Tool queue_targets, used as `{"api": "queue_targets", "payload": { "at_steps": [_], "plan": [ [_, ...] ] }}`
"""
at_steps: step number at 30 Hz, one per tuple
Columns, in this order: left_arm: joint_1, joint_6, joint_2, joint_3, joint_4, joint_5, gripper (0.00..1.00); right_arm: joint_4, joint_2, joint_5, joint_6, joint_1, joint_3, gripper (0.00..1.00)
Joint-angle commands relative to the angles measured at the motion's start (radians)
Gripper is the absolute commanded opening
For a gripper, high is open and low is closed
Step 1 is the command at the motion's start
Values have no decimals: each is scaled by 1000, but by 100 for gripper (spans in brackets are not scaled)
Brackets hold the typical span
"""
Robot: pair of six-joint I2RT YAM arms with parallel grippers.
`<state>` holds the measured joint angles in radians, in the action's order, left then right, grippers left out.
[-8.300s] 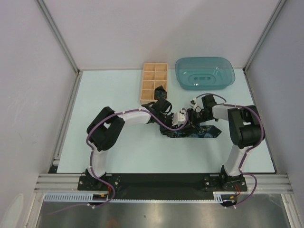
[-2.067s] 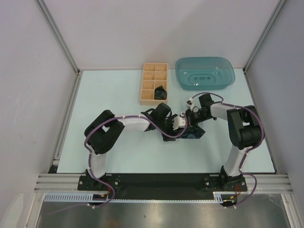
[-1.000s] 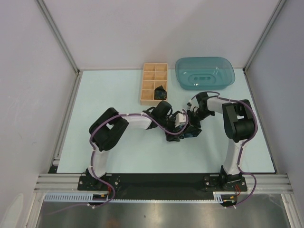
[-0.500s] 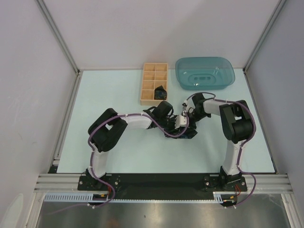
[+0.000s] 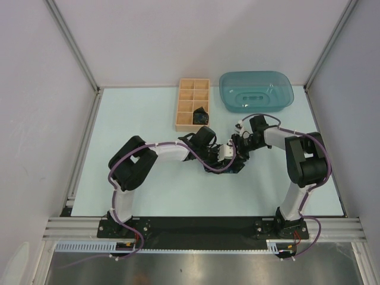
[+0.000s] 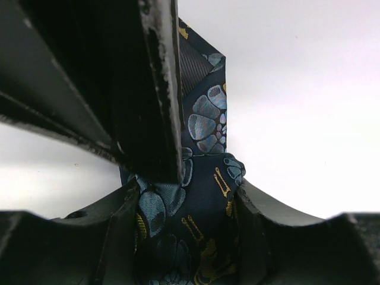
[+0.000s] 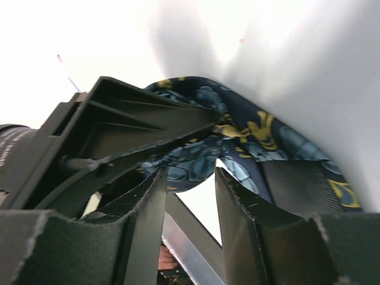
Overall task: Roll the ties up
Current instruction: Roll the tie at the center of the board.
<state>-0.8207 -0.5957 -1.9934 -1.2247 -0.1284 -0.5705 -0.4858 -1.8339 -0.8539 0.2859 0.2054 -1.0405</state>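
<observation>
One tie is a compact dark roll (image 5: 232, 167) on the table's middle, and my left gripper (image 5: 228, 156) is shut on it. In the left wrist view the blue-and-yellow patterned fabric (image 6: 206, 122) fills the gap between my left gripper's (image 6: 187, 199) fingers. My right gripper (image 5: 240, 144) sits just right of the roll and is open. Its fingers (image 7: 191, 178) stand apart with the tie's fabric between the tips. Another rolled tie (image 5: 200, 116) sits in the wooden box (image 5: 191, 98).
A teal plastic tray (image 5: 256, 90) stands open side up at the back right, beside the wooden box. Both forearms crowd the middle of the table. A metal frame rail runs along the near edge.
My left gripper has closed on the rolled tie. My right gripper has opened a little, and its arm has swung slightly back to the right.
</observation>
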Motion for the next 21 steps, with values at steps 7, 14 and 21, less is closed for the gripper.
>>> {"api": "queue_targets", "payload": {
  "at_steps": [7, 14, 21],
  "plan": [
    [-3, -13, -42, 5, -131, 43, 28, 58, 19, -86, 25, 38, -4, 47],
    [-1, -16, -45, -10, -132, 43, 31, 72, -39, -102, 21, 54, -13, 28],
    [14, 3, -16, -9, -129, 28, 55, 6, -67, 36, -45, 46, 2, 0]
  ]
}}
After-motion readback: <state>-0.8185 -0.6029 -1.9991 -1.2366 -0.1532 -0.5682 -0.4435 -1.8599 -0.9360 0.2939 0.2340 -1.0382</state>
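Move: The tie's roll is already between the left fingers, right at the left hand point. From the right hand the roll lies about 3 cm to the left, 2 cm back and 3 cm lower. The tie's short loose tail lies flat about 5 cm back, 1 cm to the right and 4 cm below the right hand. The compartment box's middle is roughly 24 cm ahead and 18 cm left of that hand, the teal bin's some 30 cm ahead and 12 cm right; both are about 4 cm lower. The roll stays pinched in the left hand, which holds its place and grip while the right hand creeps in on it, going left about 2 cm with a slight shift back and an early rise of half a centimetre, tilting some 5 degrees. Then the right fingers, about half open until now, snap fully shut at the roll's edge beside the left fingertips, seeming to nip a fold of the cloth. ##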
